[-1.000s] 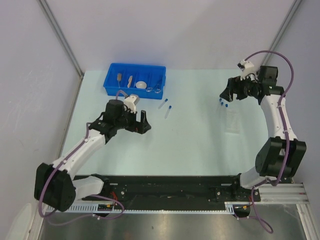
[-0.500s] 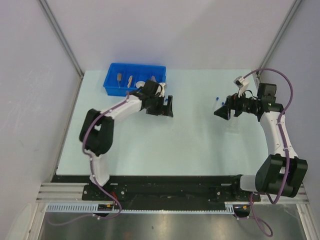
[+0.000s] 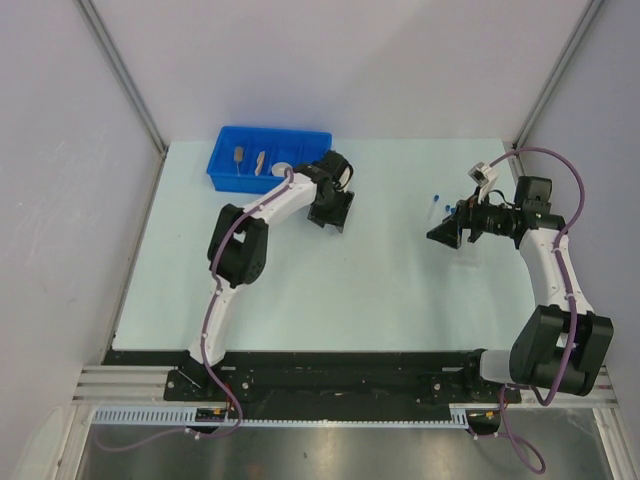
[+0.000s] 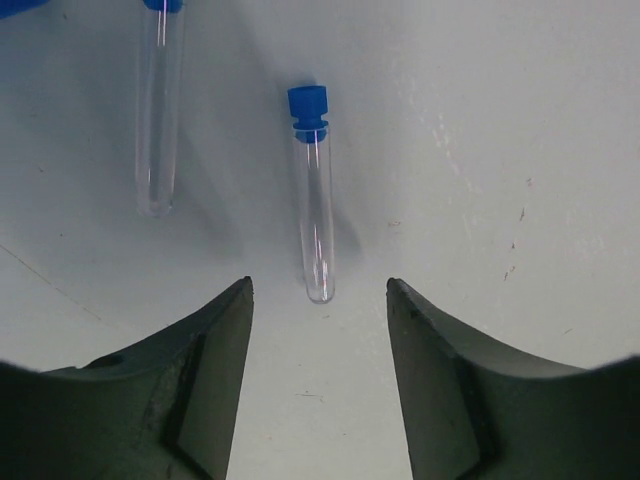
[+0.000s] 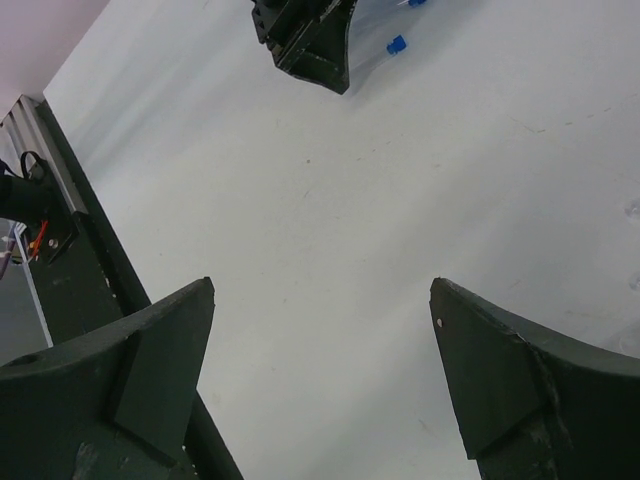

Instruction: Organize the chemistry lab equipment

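Two clear tubes with blue caps lie on the table in the left wrist view. One tube (image 4: 318,215) points its round end at my left gripper (image 4: 320,287), which is open with the tube's end just ahead of its tips and nothing between the fingers. The other tube (image 4: 158,120) lies to its left. From above, my left gripper (image 3: 333,211) sits beside the blue bin (image 3: 228,140). My right gripper (image 3: 446,235) (image 5: 320,288) hangs open and empty over bare table, near another blue-capped tube (image 3: 434,203).
Tan wooden-handled tools (image 3: 241,154) lie in the blue bin's compartments at the back left. The left arm (image 3: 270,205) stretches across the table's left half. In the right wrist view I see the left gripper (image 5: 312,38) far ahead and a blue cap (image 5: 397,45) next to it.
The left gripper has swung from the table's middle left up to the tubes beside the bin, and its jaws have narrowed. The right gripper has come down and forward toward the table's centre.
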Controlling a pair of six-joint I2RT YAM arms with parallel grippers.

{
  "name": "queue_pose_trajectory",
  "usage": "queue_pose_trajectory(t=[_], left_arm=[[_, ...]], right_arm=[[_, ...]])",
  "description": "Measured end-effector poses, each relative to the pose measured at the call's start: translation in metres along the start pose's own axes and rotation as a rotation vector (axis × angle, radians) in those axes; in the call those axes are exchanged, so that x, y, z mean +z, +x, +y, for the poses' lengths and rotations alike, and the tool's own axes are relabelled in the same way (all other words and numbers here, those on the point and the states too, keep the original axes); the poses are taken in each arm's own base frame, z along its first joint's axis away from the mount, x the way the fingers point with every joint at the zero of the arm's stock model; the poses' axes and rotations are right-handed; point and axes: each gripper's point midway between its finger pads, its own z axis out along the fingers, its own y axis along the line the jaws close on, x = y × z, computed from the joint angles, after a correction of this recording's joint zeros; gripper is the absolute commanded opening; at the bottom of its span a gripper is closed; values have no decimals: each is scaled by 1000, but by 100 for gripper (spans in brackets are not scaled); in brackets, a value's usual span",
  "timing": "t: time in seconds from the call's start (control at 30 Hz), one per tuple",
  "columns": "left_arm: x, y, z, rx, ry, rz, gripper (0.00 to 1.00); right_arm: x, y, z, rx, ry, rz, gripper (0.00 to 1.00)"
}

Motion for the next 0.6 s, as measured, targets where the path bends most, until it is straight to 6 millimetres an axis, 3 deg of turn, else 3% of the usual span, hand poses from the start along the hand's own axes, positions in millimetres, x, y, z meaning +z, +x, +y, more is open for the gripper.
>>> queue_pose_trajectory(t=[0.2,0.6], left_arm=[[7,0,-1,10,-11,22,50],[18,7,0,50,-85,39,25]], right_arm=[[-1,1,2,8,-15,-10,94],[-2,1,3,14,-27,-16,94]])
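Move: The left hand is low over the nearer blue-capped test tube, above its clear bottom end. The tube's middle lies about 2 cm ahead, 1 cm right and 2 cm below. The second test tube lies some 6 cm ahead and 2 cm left of the hand, and the blue tray's middle about 19 cm ahead and 16 cm left. From the idle right hand the nearer tube is about 12 cm ahead, 27 cm left and 19 cm lower. Straight down by about 2 cm, slowing to a near stop, the left hand sinks its half-open fingers around the bottom end of the nearer test tube. The fingers go on closing all the while, to about half their starting gap, and end close on either side of the glass. The hand rolls some 5 degrees, its left side rising; a firm pinch can't be seen yet. ##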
